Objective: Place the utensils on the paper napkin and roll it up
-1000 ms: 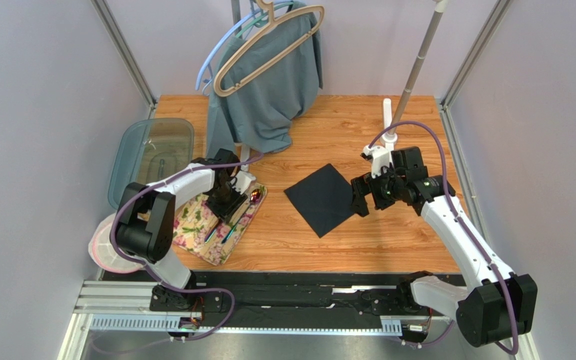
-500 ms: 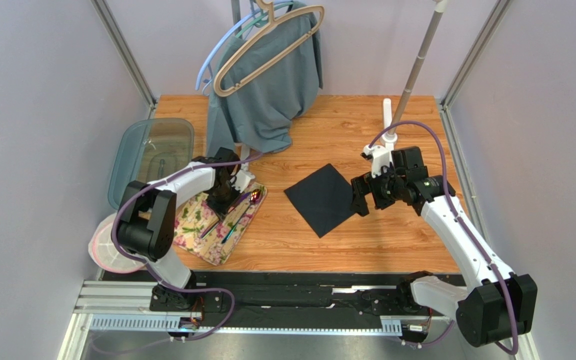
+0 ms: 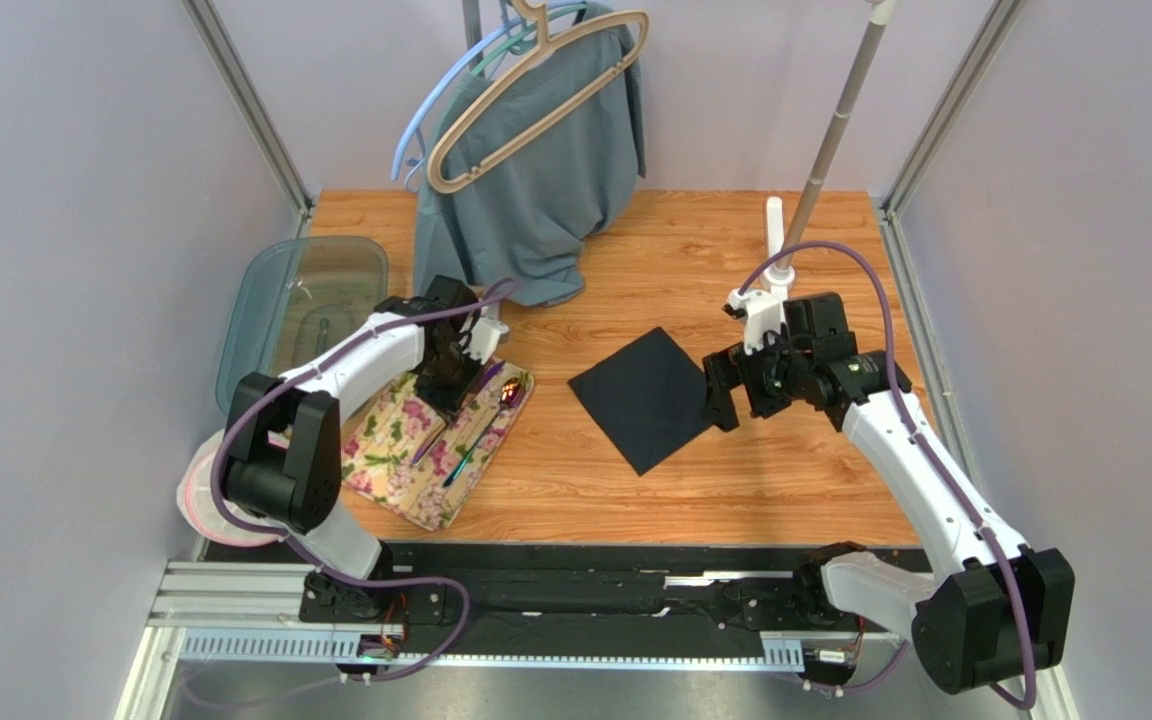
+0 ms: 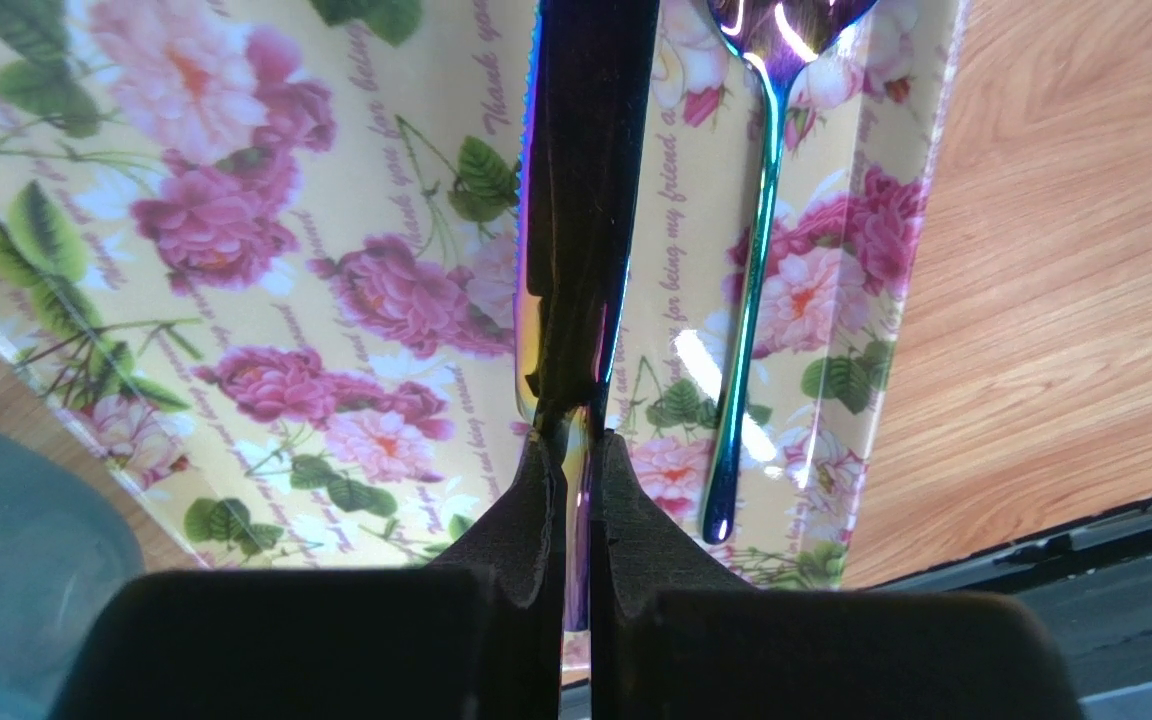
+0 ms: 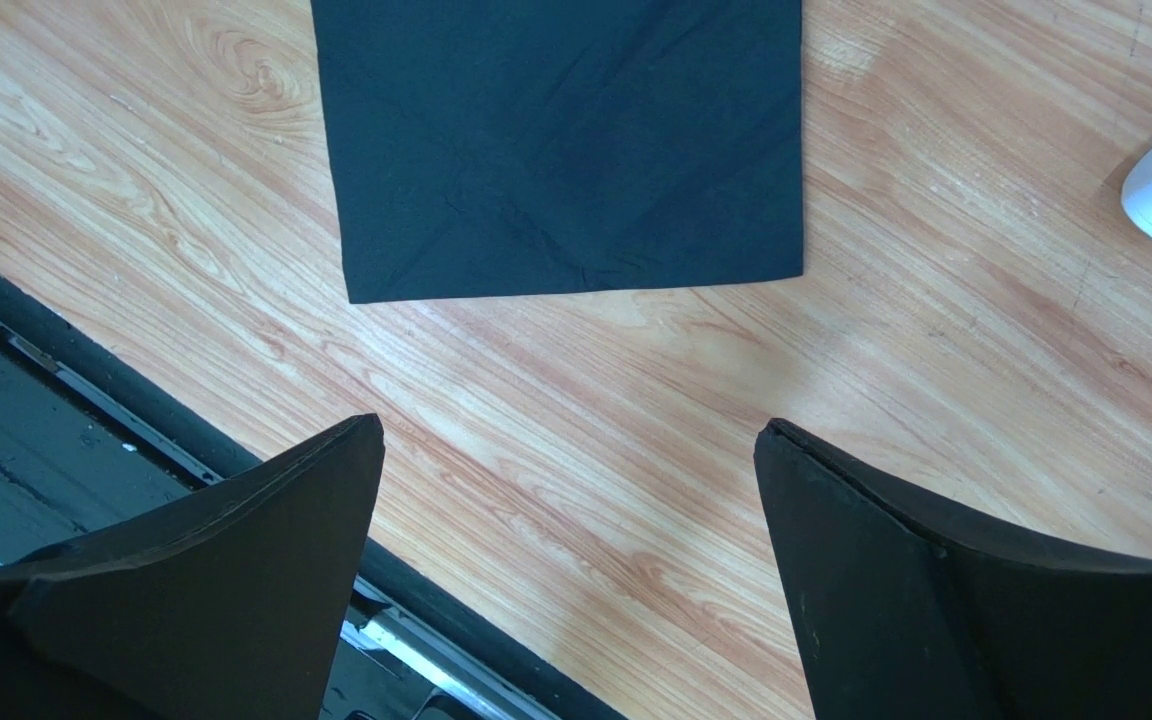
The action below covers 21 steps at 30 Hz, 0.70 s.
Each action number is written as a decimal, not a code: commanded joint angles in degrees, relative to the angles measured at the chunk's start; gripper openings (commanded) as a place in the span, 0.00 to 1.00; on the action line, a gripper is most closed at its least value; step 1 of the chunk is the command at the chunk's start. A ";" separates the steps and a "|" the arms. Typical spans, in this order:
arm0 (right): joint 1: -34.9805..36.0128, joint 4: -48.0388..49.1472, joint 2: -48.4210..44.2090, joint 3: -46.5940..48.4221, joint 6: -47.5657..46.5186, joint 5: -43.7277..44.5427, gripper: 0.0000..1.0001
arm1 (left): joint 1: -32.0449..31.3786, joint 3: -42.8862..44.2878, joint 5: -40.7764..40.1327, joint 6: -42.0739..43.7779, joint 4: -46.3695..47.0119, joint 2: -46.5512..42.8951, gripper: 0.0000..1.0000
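Note:
My left gripper [image 4: 575,435] is shut on a slim iridescent utensil [image 4: 579,180], which runs out ahead of the jaws above the floral mat [image 4: 237,225]. An iridescent spoon [image 4: 755,300] lies on the mat just to its right. From above, the left gripper [image 3: 455,375] hangs over the mat's far end, beside the spoon [image 3: 510,393]. The black paper napkin [image 3: 642,398] lies flat mid-table. My right gripper [image 3: 720,393] stands open at the napkin's right corner. Its wrist view shows the right gripper [image 5: 567,425] empty, near the napkin [image 5: 560,135].
A grey-teal garment [image 3: 537,165] hangs on hangers at the back. A teal lidded container [image 3: 301,315] and a pink-white bowl [image 3: 214,488] sit at the left edge. A white post base [image 3: 775,225] stands behind the right arm. The black rail [image 5: 117,405] borders the table's near edge.
My left gripper has shut on a utensil on the mat and shifted a little toward the back of the table. The right arm and the napkin have not moved.

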 commanded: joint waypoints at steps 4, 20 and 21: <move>-0.48 3.41 -0.07 0.27 1.91 3.89 1.00 | -2.08 5.61 1.11 -6.84 -4.68 -4.37 0.00; -5.93 5.44 1.42 1.50 7.71 8.91 1.00 | -19.75 38.17 2.33 -28.02 -6.97 13.53 0.00; -5.93 5.96 1.51 1.33 7.72 9.44 1.00 | -20.36 40.57 2.60 -29.25 -7.06 15.29 0.00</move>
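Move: The napkin's middle lies some 30 cm to the right of the left hand, about 6 cm farther out and 5 cm below it; this hand already holds the knife just above the floral tray. The spoon lies on the tray about 4 cm to this hand's right, level with it and 3 cm lower, and the tray's middle is 3 cm to its left and 1 cm ahead. From the right hand the napkin is about 9 cm ahead, 10 cm left and 13 cm below. The left hand keeps its pinch on the knife near the collar and lifts, then swings faster and faster to the right towards the napkin while still climbing, about 16 cm right and 10 cm up in all, with some forward reach late on and the fingertips tilting outward about 15 degrees. The open, empty right hand eases about 4 cm right and a little forward, away from the napkin, turning some 15 degrees clockwise. ##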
